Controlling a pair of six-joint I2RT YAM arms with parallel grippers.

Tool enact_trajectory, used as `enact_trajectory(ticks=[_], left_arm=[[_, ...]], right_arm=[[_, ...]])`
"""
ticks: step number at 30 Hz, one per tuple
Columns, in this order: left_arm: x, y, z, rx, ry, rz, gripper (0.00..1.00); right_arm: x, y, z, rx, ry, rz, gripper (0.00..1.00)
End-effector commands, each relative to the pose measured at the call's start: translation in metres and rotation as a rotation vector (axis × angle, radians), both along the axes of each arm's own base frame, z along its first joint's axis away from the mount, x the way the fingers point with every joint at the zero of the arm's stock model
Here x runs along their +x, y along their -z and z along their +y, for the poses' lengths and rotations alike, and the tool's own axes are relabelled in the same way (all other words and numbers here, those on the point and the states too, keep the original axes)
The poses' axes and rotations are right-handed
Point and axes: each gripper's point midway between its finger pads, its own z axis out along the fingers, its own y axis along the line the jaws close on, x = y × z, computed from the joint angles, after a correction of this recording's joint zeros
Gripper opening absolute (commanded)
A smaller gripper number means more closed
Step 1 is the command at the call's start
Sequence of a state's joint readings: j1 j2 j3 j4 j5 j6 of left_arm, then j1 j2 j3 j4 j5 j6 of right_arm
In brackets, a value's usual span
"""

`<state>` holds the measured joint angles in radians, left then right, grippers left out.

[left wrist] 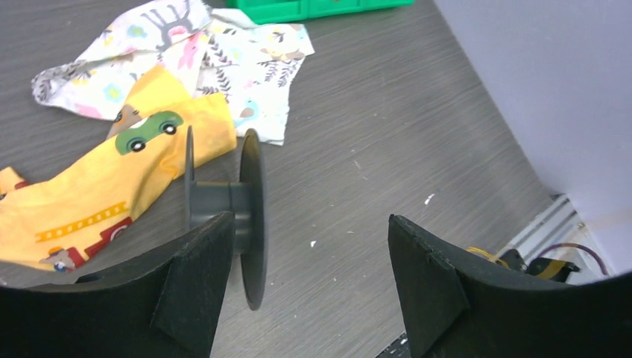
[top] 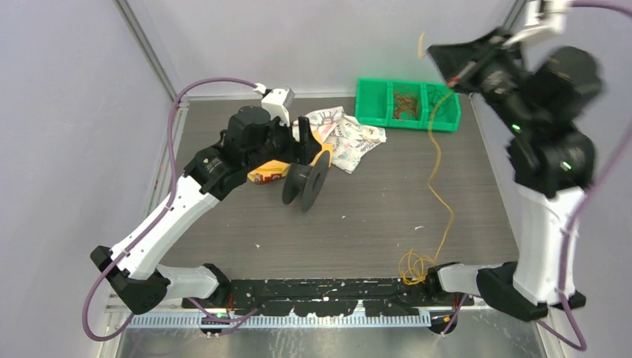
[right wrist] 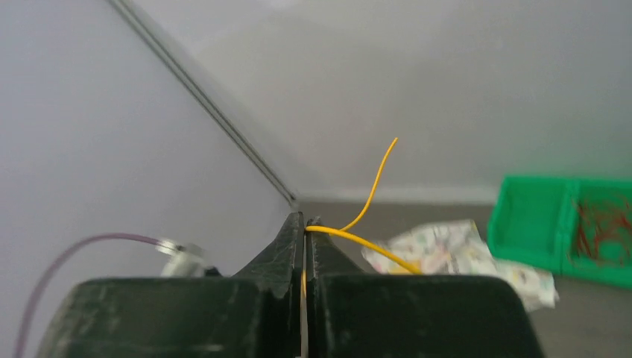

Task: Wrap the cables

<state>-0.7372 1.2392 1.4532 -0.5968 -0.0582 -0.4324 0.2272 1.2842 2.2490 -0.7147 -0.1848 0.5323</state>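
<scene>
A thin yellow cable (top: 434, 160) hangs from my raised right gripper (top: 441, 58) down to a loose coil (top: 414, 265) at the table's near edge, by the right arm's base. The right wrist view shows the right gripper (right wrist: 305, 221) shut on the cable (right wrist: 373, 246), with a short free end curling upward. A black spool (top: 305, 186) stands on its rims mid-table. My left gripper (top: 307, 149) hovers just behind it, open and empty. In the left wrist view the spool (left wrist: 223, 200) sits by the left finger, left of centre.
A green bin (top: 406, 104) holding reddish wire stands at the back right and also shows in the right wrist view (right wrist: 536, 224). Patterned white cloths (top: 350, 138) and a yellow printed cloth (left wrist: 97, 201) lie behind the spool. White walls enclose the table.
</scene>
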Motion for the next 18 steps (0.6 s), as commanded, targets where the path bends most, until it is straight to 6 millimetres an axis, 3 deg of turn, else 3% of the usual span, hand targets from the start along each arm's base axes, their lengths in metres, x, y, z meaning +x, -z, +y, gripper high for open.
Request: enact_trajectory(ticks=[1,5,10,13,18], left_arm=[[-0.009,-0.033,-0.013,-0.046,0.113,-0.059,0.76],[-0.014,-0.029,-0.028,-0.069,0.182,-0.026,0.76],[-0.028,-0.039,-0.055,-0.159,0.336,-0.014,0.76],[-0.032,-0.031,-0.079,-0.224,0.432,0.04,0.77],[-0.03,0.002,-0.127,-0.372,0.454,0.112,0.77]], right_arm=[[0.057,0.126,0.012,-0.104,0.008,0.379,0.01],[0.059,0.17,0.013,-0.119,0.005,0.48,0.01],[0.047,0.18,0.015,-0.131,-0.028,0.488,0.01],[0.039,0.166,0.024,-0.095,-0.085,0.469,0.0],[0.021,0.108,0.041,0.041,-0.198,0.341,0.01]])
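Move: The yellow cable, pinched in the right gripper, is about 19 cm right of the open left gripper, roughly level fore and aft and some 28 cm above it. From the left gripper the spool stands 2 cm left, 1 cm back and 26 cm below; the white cloth lies 14 cm ahead, 5 cm right and 34 cm below. From the right gripper the spool is about 21 cm left, level fore and aft and 55 cm below; the cable heap is 21 cm back, 8 cm right and 62 cm below. Swing the right gripper steeply down some 24 cm and a little forward, tipping its fingers down, then let it come back up about 6 cm while it draws back, keeping the cable pinched. Meanwhile bring the left gripper, still open and empty, about 8 cm right towards the right gripper and the cable, turning it clockwise some 20 degrees. ##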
